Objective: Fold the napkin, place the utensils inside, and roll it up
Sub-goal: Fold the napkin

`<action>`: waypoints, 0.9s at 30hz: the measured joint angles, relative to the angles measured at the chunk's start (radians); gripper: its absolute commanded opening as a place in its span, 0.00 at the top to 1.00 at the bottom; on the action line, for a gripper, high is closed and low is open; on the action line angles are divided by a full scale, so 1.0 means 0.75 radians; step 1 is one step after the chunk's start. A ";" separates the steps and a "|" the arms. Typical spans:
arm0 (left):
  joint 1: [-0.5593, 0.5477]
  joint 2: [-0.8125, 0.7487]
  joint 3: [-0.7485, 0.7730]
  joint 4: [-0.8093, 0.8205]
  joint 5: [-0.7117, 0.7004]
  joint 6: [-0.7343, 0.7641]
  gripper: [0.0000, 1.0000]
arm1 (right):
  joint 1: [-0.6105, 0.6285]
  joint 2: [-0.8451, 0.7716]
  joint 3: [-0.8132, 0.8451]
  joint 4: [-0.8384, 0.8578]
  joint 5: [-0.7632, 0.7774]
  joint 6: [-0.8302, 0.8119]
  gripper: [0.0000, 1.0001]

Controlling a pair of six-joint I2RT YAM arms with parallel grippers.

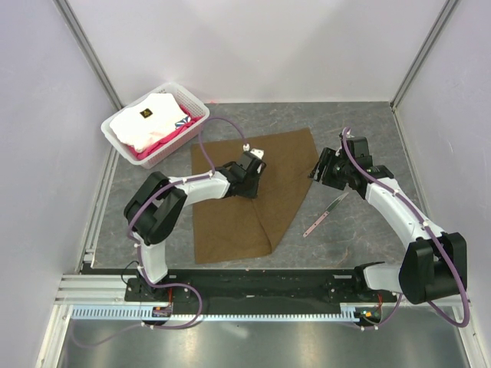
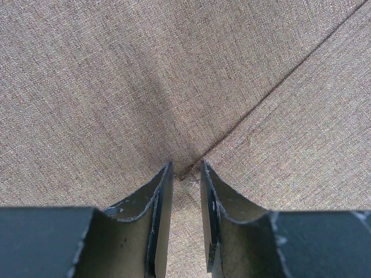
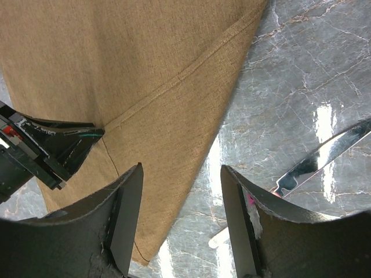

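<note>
The brown napkin [image 1: 285, 172] lies on the table with one part folded over, a diagonal layer edge showing. My left gripper [image 1: 252, 170] rests on its middle; in the left wrist view the napkin [image 2: 174, 69] puckers at the tips and the left gripper [image 2: 186, 168] is nearly closed, not yet pinching the cloth. My right gripper [image 1: 316, 172] is open and empty by the napkin's right edge; in its wrist view the right gripper [image 3: 181, 171] straddles the napkin [image 3: 145, 69] edge. The silvery utensil [image 1: 322, 216] lies on the table to the right, also in the right wrist view [image 3: 319, 159].
A white basket [image 1: 108, 127] holding white and pink folded cloths [image 1: 149, 123] stands at the back left, just beyond the napkin's corner. The table is dark grey marble [image 1: 360, 230], walled on three sides. My left gripper's body [image 3: 46, 145] shows in the right wrist view.
</note>
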 measured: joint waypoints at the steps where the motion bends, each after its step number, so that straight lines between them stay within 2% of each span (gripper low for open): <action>1: 0.000 -0.003 -0.003 0.001 0.000 0.000 0.67 | 0.000 0.000 0.000 0.001 -0.001 0.001 0.36; 17: 0.000 -0.045 -0.054 -0.003 0.018 -0.004 0.68 | -0.004 0.000 -0.032 0.014 0.002 0.000 0.35; 25: 0.000 -0.063 -0.079 -0.003 0.038 -0.016 0.98 | -0.011 -0.001 -0.062 0.030 0.004 0.000 0.35; 27: 0.000 -0.066 -0.080 -0.004 0.042 -0.017 0.98 | -0.014 -0.003 -0.062 0.028 0.005 0.000 0.35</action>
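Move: Right at the left fingertips, about 1 cm below and between them, lies the napkin's folded-over corner. From the left hand, the slanting folded edge's middle is roughly 11 cm right and 3 cm back, and its near end about 4 cm right and 16 cm back; the knife lies some 19 cm right and 5 cm back. The folded-over corner is about 17 cm left, 2 cm back and 12 cm below the right hand. Dragging the napkin, the left hand keeps its fingertips down at the folded-over corner and slides back towards its base about 1.5 cm, drifting slightly left, then its part-open fingers shut at that corner near the end. The right hand, still open above the cloth, sinks about 1.5 cm. ##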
